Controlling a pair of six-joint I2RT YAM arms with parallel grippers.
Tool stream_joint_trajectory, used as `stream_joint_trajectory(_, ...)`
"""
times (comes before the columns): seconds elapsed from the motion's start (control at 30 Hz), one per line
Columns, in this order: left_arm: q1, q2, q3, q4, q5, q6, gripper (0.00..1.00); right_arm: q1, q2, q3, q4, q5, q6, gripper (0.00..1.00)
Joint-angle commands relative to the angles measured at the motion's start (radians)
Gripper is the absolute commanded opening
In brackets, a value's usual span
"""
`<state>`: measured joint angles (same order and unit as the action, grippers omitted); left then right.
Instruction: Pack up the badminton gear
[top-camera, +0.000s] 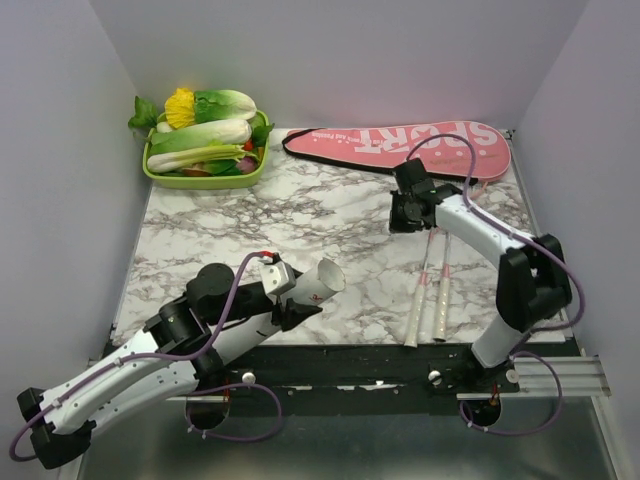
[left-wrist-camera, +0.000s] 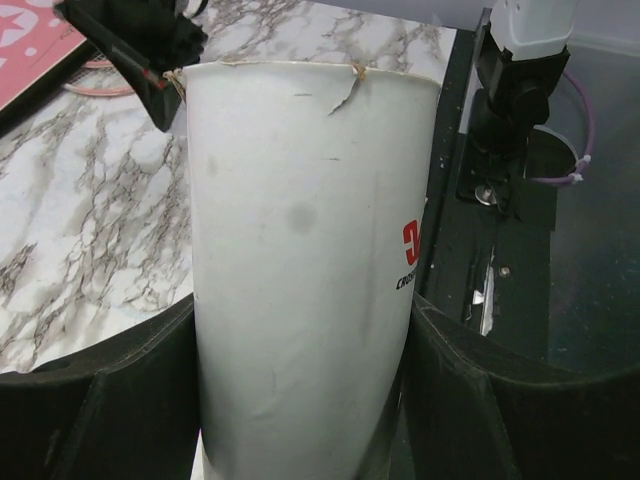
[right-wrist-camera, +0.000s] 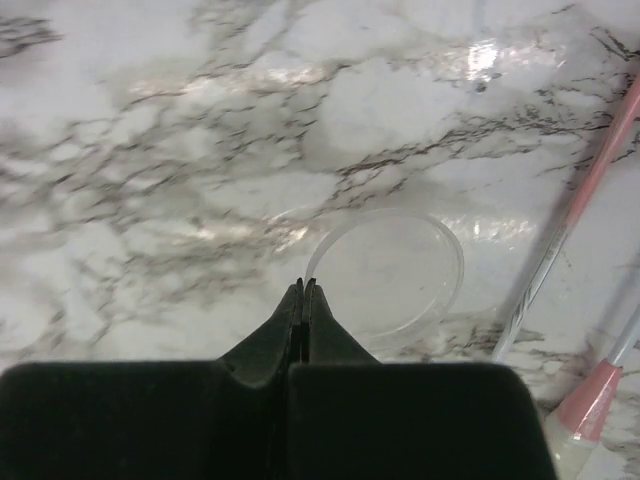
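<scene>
My left gripper (top-camera: 290, 300) grips the long white tube (top-camera: 315, 283) near the table's front edge, its open end toward the right arm. In the left wrist view the tube (left-wrist-camera: 310, 250) fills the space between both black fingers (left-wrist-camera: 100, 400). My right gripper (top-camera: 408, 215) hangs low over the marble at centre right. Its tips (right-wrist-camera: 303, 285) are pinched together on the rim of a clear round lid (right-wrist-camera: 390, 270). Two thin pink-white rackets (top-camera: 430, 290) lie side by side just right of it, also visible as shafts (right-wrist-camera: 570, 220). The pink "SPORT" cover (top-camera: 400, 145) lies along the back right.
A green tray (top-camera: 200, 183) of leafy vegetables sits at the back left corner. Grey walls close in the table on the left, back and right. The right arm's base (left-wrist-camera: 520, 60) stands beyond the tube's open end.
</scene>
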<state>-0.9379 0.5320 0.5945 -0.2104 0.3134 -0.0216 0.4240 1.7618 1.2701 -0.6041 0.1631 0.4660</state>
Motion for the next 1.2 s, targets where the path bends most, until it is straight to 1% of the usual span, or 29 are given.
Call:
stream_joint_trajectory(0.0,-0.002,0.022,0.021,0.023,0.078,-0.017,0.0,0.004,-0.214,-0.072,0.075,-0.269,-0.023,0.01)
stream_joint_trajectory(0.07,-0.004,0.028,0.019,0.029,0.107,-0.017,0.0,0.021,-0.277,-0.09,0.076,-0.348,-0.035,0.01)
stream_joint_trajectory(0.2,-0.004,0.039,0.01,0.045,0.165,-0.021,0.0,0.065,-0.459,-0.11,0.049,-0.451,-0.058,0.01)
stream_joint_trajectory(0.33,-0.007,0.051,0.008,0.046,0.205,-0.023,0.0,0.107,-0.589,-0.114,0.01,-0.568,-0.084,0.01)
stream_joint_trajectory(0.47,-0.009,0.069,0.008,0.045,0.243,-0.024,0.0,0.179,-0.668,-0.092,-0.022,-0.713,-0.086,0.01)
stream_joint_trajectory(0.57,-0.01,0.083,0.01,0.042,0.253,-0.024,0.0,0.258,-0.702,-0.057,-0.055,-0.711,-0.083,0.01)
stream_joint_trajectory(0.63,-0.012,0.086,0.008,0.04,0.247,-0.024,0.0,0.291,-0.716,-0.049,-0.063,-0.712,-0.07,0.01)
stream_joint_trajectory(0.77,-0.016,0.086,0.005,0.039,0.233,-0.024,0.0,0.369,-0.752,-0.058,-0.037,-0.729,-0.03,0.01)
stream_joint_trajectory(0.93,-0.019,0.085,0.007,0.036,0.228,-0.021,0.0,0.421,-0.769,-0.067,-0.033,-0.703,-0.015,0.01)
stream_joint_trajectory(1.17,-0.021,0.08,0.008,0.029,0.216,-0.02,0.0,0.487,-0.762,-0.1,0.023,-0.692,0.016,0.01)
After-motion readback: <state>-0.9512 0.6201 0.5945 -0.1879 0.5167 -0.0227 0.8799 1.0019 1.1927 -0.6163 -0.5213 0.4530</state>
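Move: The open mouth of the white shuttlecock tube, where the clear lid is to go, is about 20 cm back, 19 cm left and 25 cm above the right hand, which holds the lid. Nearby, the left racket's handle lies some 16 cm back and 3 cm right, and the pink bag about 17 cm ahead and 1 cm right, both 3 cm lower. From the left hand, still gripping the tube, the lid is roughly 24 cm ahead, 29 cm right, 18 cm below. The clear lid, still pinched by its edge in the right fingers, is swept up from just above the table: some 26 cm back, 25 cm up and 13 cm left to the tube's mouth, easing off late. The wrist swings through about 70 degrees, so the fingers point left instead of down. The left hand keeps its grip, draws the tube about 3 cm back and a little right, and turns it 10 degrees or so clockwise. ##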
